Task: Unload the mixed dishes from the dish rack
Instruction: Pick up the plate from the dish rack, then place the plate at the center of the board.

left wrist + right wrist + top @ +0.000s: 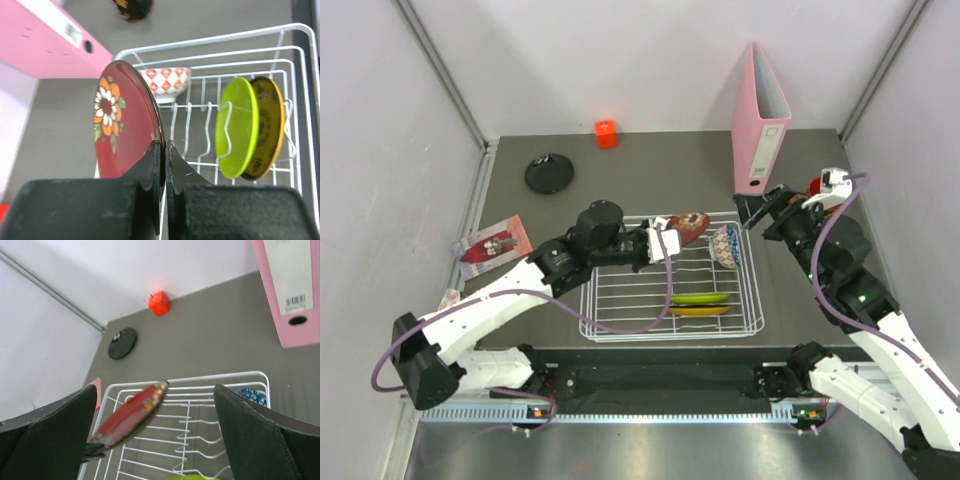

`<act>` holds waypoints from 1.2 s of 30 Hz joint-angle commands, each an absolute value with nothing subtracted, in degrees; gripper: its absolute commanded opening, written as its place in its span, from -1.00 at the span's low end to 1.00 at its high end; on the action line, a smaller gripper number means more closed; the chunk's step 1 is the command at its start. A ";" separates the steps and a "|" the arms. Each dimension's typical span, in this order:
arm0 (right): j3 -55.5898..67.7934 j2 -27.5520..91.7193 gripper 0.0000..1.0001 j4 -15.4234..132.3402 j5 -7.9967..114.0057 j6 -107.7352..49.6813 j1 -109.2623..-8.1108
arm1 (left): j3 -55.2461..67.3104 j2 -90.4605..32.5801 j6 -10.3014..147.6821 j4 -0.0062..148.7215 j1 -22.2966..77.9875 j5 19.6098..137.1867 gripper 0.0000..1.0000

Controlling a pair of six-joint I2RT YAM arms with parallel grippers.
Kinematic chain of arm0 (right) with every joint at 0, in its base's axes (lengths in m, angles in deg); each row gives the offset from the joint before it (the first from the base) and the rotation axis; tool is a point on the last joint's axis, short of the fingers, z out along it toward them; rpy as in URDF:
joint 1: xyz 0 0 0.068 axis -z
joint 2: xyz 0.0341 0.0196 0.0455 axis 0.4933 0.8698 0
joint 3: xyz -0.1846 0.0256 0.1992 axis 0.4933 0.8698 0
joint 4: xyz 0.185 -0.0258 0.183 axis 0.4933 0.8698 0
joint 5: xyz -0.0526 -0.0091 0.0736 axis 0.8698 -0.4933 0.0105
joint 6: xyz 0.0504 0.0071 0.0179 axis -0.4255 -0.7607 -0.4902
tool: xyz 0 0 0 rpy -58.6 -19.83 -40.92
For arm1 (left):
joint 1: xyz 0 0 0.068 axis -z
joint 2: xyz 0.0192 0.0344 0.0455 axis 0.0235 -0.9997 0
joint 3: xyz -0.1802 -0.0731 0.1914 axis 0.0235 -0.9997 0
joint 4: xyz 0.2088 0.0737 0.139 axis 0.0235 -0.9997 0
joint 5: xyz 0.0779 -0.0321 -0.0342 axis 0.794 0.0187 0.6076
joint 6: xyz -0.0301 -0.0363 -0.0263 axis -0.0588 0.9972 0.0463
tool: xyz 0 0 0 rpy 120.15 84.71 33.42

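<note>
My left gripper (165, 150) is shut on the rim of a dark red plate with a flower pattern (122, 120), held on edge over the back of the white dish rack (620, 300). A lime green plate (235, 127) and a gold patterned plate (270, 125) stand side by side in the dividers. The blue-white patterned bowl (727, 245) lies on its side at the rack's back right. My right gripper (757, 212) is open just right of the bowl, holding nothing. A black plate (549, 173) lies on the table. The red-and-dark cup (814, 185) shows partly behind the right wrist.
A pink binder (760, 120) stands upright at the back right, close to the right gripper. A small orange-red cube (606, 133) sits by the back wall. A printed card (492, 244) lies at the left edge. White walls close in on three sides.
</note>
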State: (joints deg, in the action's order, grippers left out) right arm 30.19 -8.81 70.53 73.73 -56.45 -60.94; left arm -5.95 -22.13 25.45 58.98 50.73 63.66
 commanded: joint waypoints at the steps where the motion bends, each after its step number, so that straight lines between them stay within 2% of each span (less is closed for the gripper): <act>1: 29.44 -6.37 0.99 74.03 74.10 -59.56 -61.38 | -8.21 -17.96 24.15 69.35 51.09 67.67 -1.00; 7: 31.72 -5.41 0.99 72.80 71.11 -61.32 -61.38 | -12.17 -15.94 20.56 69.44 53.28 72.85 -1.00; 11: 30.41 -2.86 0.99 75.52 70.67 -62.64 -61.38 | -16.72 -16.72 11.79 70.58 59.77 85.22 -1.00; 12: 29.62 -2.51 0.99 75.62 70.32 -62.90 -61.38 | -17.79 -16.99 10.02 71.54 61.10 92.21 -1.00; 15: 27.26 0.21 0.99 76.84 65.24 -63.08 -61.03 | -22.18 -18.04 2.81 78.30 65.58 101.90 -1.00; 22: 25.04 10.41 0.99 78.70 51.42 -62.11 -60.41 | -32.73 -21.47 -14.85 102.37 71.39 115.90 -1.00; 27: 26.54 12.61 0.99 77.99 50.01 -61.41 -60.41 | -36.69 -23.67 -22.17 117.14 72.98 118.74 -1.00; 36: 27.77 15.60 0.93 72.38 48.17 -59.83 -60.41 | -33.36 -21.30 -15.06 110.15 73.15 113.65 -1.00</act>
State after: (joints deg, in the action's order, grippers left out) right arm 27.02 14.84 78.20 49.82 -60.98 -60.52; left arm -37.10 -24.41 -16.41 105.25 72.74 114.69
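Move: The left gripper already holds the red plate, whose middle sits about 5 cm to its right and 3 cm ahead, level with it. The open right gripper is some 16 cm right of the left one, 4 ahead and 8 above. Below the left hand by about 16 cm, the bowl lies 13 right and 4 ahead, the green plate 7 right and 7 back. From the right hand the red plate is 13 cm left, 1 back, 9 below. Keep the left fingers shut on the red plate's rim, sink about 10 cm, then rise some 4, rolling the hand about 50 degrees so the plate's front edge swings up. Bring the wide-open right gripper down about 12 cm and then also left about 9 to the plate's right rim, tipping it down and turning it counter-clockwise; don't close yet. ##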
